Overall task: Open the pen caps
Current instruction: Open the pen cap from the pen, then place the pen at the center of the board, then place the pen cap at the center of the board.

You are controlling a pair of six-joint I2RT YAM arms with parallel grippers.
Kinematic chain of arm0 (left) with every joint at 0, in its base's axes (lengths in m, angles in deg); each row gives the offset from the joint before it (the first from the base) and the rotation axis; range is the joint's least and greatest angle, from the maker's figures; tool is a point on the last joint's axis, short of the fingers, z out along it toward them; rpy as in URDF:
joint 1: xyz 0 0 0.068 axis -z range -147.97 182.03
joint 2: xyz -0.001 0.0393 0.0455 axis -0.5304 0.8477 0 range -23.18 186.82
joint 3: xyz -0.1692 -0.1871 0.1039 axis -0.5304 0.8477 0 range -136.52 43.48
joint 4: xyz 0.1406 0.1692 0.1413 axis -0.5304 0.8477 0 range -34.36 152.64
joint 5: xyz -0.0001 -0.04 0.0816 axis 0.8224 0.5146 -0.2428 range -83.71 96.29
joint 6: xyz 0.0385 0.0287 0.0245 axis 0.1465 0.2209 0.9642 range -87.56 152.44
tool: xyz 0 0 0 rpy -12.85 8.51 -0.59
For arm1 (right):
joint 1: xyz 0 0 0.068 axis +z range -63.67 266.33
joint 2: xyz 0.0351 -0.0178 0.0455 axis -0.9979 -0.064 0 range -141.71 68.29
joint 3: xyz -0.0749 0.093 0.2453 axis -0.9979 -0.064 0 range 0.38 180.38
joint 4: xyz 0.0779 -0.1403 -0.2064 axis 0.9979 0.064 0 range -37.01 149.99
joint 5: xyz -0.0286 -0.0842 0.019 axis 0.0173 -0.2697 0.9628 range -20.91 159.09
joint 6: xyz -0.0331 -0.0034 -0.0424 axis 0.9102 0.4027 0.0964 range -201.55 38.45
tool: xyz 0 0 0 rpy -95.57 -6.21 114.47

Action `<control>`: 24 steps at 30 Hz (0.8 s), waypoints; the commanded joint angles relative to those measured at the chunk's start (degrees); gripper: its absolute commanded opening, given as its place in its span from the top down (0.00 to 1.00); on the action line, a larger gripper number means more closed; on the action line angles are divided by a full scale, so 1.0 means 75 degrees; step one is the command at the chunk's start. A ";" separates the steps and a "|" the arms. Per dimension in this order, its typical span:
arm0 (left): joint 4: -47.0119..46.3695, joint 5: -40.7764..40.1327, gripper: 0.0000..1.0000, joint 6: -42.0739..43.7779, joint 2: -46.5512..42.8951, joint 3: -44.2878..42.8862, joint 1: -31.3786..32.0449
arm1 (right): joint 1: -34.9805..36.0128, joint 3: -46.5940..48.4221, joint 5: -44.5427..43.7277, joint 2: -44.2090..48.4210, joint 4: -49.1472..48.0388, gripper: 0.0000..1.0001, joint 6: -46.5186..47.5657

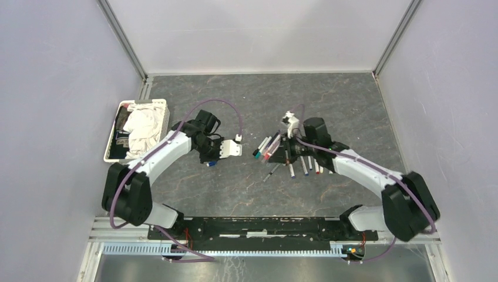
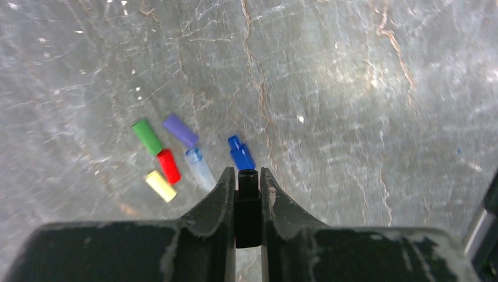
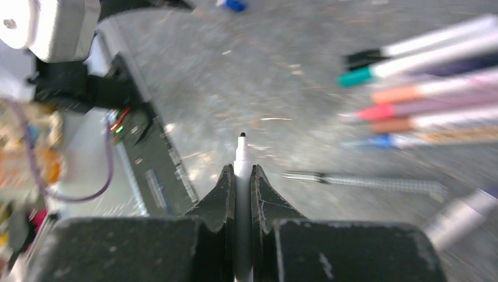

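Note:
My left gripper is shut on a black pen cap, held just above the table. Several loose caps lie ahead of it: green, purple, red, yellow, a pale clear one and blue. My right gripper is shut on a white pen whose bare black tip sticks out past the fingers. Several capped pens lie to its right. From above, the left gripper and right gripper flank the pen pile.
A white basket holding a white cloth stands at the left of the table. An uncapped grey pen lies near the right gripper. The arms' base rail runs along the near edge.

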 commanded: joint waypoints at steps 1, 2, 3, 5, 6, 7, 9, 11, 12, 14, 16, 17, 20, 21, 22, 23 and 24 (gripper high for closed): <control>-0.1681 0.0377 0.98 -0.1045 0.0674 0.0380 0.0002 | -0.0735 -0.0569 -0.2463 0.1039 0.0733 1.00 0.0150; -0.1866 0.0322 0.97 -0.1108 0.0854 0.0417 0.0007 | -0.0857 -0.0642 -0.3107 0.1265 0.0883 1.00 0.0196; -0.2036 0.0220 0.97 -0.1172 0.1101 0.0436 0.0015 | -0.0942 -0.0707 -0.3659 0.1439 0.1035 1.00 0.0207; -0.2310 -0.0019 0.96 -0.1264 0.1443 0.0441 0.0016 | -0.1071 -0.0909 -0.4440 0.1768 0.1097 1.00 0.0188; -0.2417 -0.0195 0.96 -0.1289 0.1591 0.0441 0.0023 | -0.1089 -0.0982 -0.4809 0.1903 0.1133 1.00 0.0180; -0.2515 -0.0345 0.95 -0.1306 0.1710 0.0441 0.0018 | -0.1103 -0.1062 -0.5210 0.1994 0.1172 1.00 0.0178; -0.2655 -0.0605 0.93 -0.1321 0.1870 0.0478 0.0017 | -0.1147 -0.1179 -0.5925 0.2096 0.1205 1.00 0.0158; -0.2745 -0.0692 0.86 -0.1423 0.1889 0.0510 0.0016 | -0.1202 -0.1308 -0.6297 0.2052 0.1075 1.00 0.0149; -0.2760 -0.0683 0.80 -0.1475 0.1863 0.0505 0.0016 | -0.1227 -0.1322 -0.6433 0.1983 0.1060 1.00 0.0155; -0.2726 -0.0638 0.71 -0.1680 0.1739 0.0430 0.0016 | -0.1242 -0.1365 -0.6661 0.1770 0.0904 1.00 0.0169; -0.2570 -0.0493 0.60 -0.1793 0.1569 0.0292 0.0019 | -0.1242 -0.1455 -0.6836 0.1608 0.0655 1.00 0.0162; -0.2458 -0.0411 0.56 -0.1855 0.1492 0.0183 0.0016 | -0.1249 -0.1494 -0.6921 0.1535 0.0550 1.00 0.0178; -0.2036 -0.0192 0.29 -0.2094 0.1210 -0.0213 0.0016 | -0.1249 -0.1556 -0.7084 0.1251 0.0306 1.00 0.0193; -0.1909 -0.0118 0.20 -0.2177 0.1146 -0.0350 0.0010 | -0.1251 -0.1577 -0.7128 0.1192 0.0229 1.00 0.0191; -0.1806 -0.0099 0.14 -0.2310 0.1067 -0.0506 0.0005 | -0.1254 -0.1591 -0.7189 0.1140 0.0197 1.00 0.0182; -0.1693 -0.0097 0.06 -0.2451 0.0985 -0.0667 0.0011 | -0.1252 -0.1609 -0.7243 0.1085 0.0154 1.00 0.0176; -0.1565 -0.0070 0.01 -0.2576 0.0909 -0.0854 -0.0012 | -0.1246 -0.1624 -0.7294 0.1053 0.0153 1.00 0.0162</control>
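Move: The left hand holds the black cap; the bare spot for it lies about 4 cm ahead, 1 cm right and 8 cm down. The blue cap is roughly 1 cm ahead and 3 cm left, the purple cap 8 cm ahead and 2 cm right. For the right hand, holding the uncapped black-tipped pen, the row of uncapped pens centres some 5 cm ahead, 16 cm right, 12 cm down; the metallic pen is 2 cm ahead and 2 cm left. The left fingers lower the black cap about 7 cm and a little forward onto the bare spot between the purple and blue caps, spread wide to let go of it, then lift some 3 cm. Meanwhile the right hand, keeping its grip on the uncapped pen, sweeps about 18 cm right, also forward and down, towards the uncapped-pen row, its fingers swinging clockwise from pointing left to pointing forward and down. ##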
